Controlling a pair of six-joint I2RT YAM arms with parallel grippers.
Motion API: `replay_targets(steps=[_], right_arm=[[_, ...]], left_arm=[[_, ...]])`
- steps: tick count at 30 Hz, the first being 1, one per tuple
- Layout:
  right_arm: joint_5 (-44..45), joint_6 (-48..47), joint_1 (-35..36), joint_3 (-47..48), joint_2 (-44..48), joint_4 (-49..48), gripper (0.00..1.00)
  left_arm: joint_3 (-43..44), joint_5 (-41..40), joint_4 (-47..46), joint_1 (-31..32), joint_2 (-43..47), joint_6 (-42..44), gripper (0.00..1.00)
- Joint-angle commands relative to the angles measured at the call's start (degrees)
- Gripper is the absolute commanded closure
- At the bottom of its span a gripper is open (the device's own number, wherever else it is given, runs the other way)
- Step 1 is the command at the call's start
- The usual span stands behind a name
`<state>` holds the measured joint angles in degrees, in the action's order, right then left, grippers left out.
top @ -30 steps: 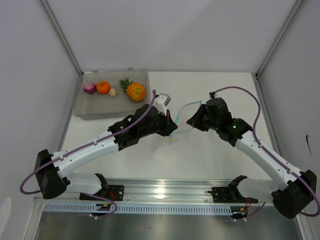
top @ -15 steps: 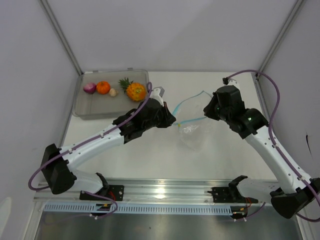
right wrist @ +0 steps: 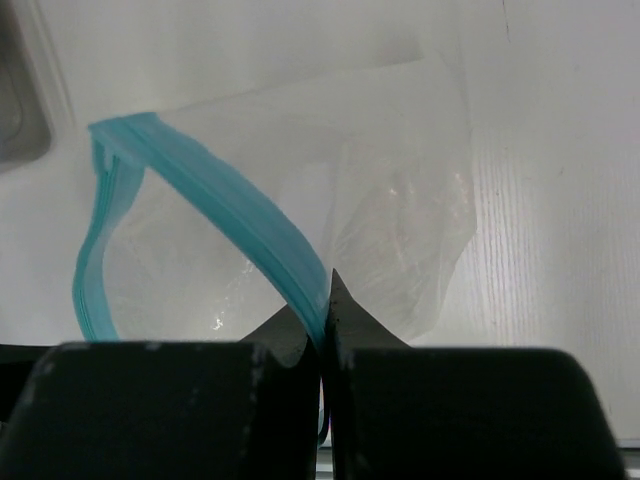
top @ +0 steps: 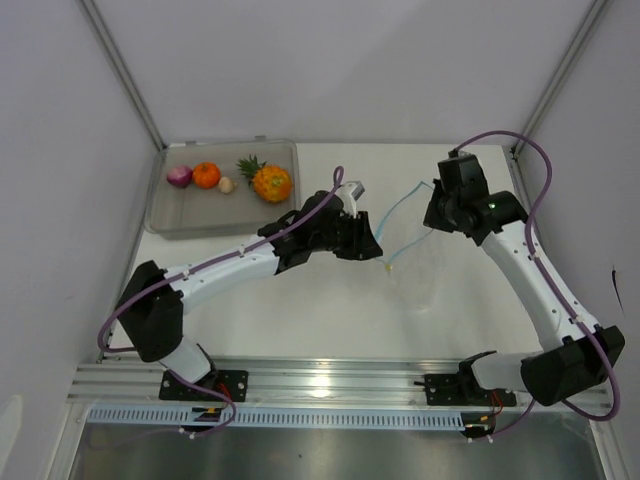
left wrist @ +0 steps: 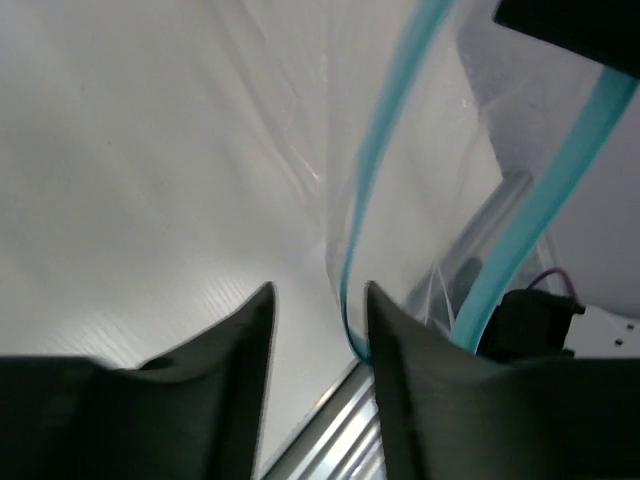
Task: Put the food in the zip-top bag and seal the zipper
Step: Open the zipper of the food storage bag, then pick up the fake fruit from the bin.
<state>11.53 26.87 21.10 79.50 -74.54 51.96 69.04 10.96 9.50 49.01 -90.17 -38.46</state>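
The clear zip-top bag [top: 410, 262] hangs over the table between my two grippers, its mouth open. Its light blue zipper [top: 398, 206] runs from one gripper to the other. My right gripper [top: 431, 214] is shut on the zipper [right wrist: 220, 195], which leaves the closed jaws [right wrist: 326, 290] up and to the left. My left gripper [top: 377, 252] is open; the zipper [left wrist: 385, 130] passes through its gap [left wrist: 318, 295] against the right finger. The pineapple [top: 271, 182], orange [top: 206, 175], onion [top: 179, 176] and beige bulb [top: 227, 184] lie in the grey tray [top: 165, 222].
The grey tray stands at the back left against the left wall. White walls close the table on the left, back and right. A metal rail [top: 330, 385] with the arm bases runs along the near edge.
My left arm has stretched to the right and my right gripper has moved back and right. The bag's mouth, which hung in a wide loop, is now drawn longer between them.
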Motion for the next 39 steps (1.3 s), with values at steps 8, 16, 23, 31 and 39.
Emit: replay_targets(steps=[8,16,23,31,39], right_arm=[[1.04,-5.77,-0.71,7.15,-8.93,0.86,1.0],[-1.42,-9.82,-3.0,12.94,-20.71,-3.71,1.0],[-7.57,-9.56,-3.0,13.75,-26.61,-8.45,1.0],[-8.89,-10.35,-3.17,14.1,-28.9,-10.3,1.0],[-9.42,-10.17,-3.08,13.57,-28.64,-10.22,1.0]], left_arm=[[4.09,-1.46,1.66,-3.74,6.58,8.56,0.01],[15.06,-7.62,9.38,-13.93,1.16,10.06,0.01],[37.64,-18.15,28.02,-26.33,-14.32,8.85,0.0],[51.11,-23.0,41.83,-33.45,-27.07,-5.21,0.01],[47.42,-16.95,39.99,-36.09,-29.79,-14.88,0.01]])
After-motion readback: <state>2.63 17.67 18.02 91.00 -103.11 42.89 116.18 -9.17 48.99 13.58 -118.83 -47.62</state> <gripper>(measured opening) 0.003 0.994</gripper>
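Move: Ahead and to the left, in the grey tray, the pineapple lies about 35 cm ahead of the left hand, 27 cm to its left and 16 cm below. The garlic is some 15 cm left of the pineapple, the orange another 8 cm left and slightly farther out. The open bag mouth lies 7 cm ahead of the left hand and 7 cm right. From the right hand, that mouth lies 8 cm left, the pineapple 30 cm ahead and 43 cm left. Opening its already parting fingers wide, the left hand comes free of the zipper rim and arcs up about 10 cm, then forward and left some 26 cm each way and back down, turning counter-clockwise over 50 degrees towards the pineapple. The right hand, still pinching the rim, carries the bag forward and down, roughly 10 cm and 9 cm, drifting left. ##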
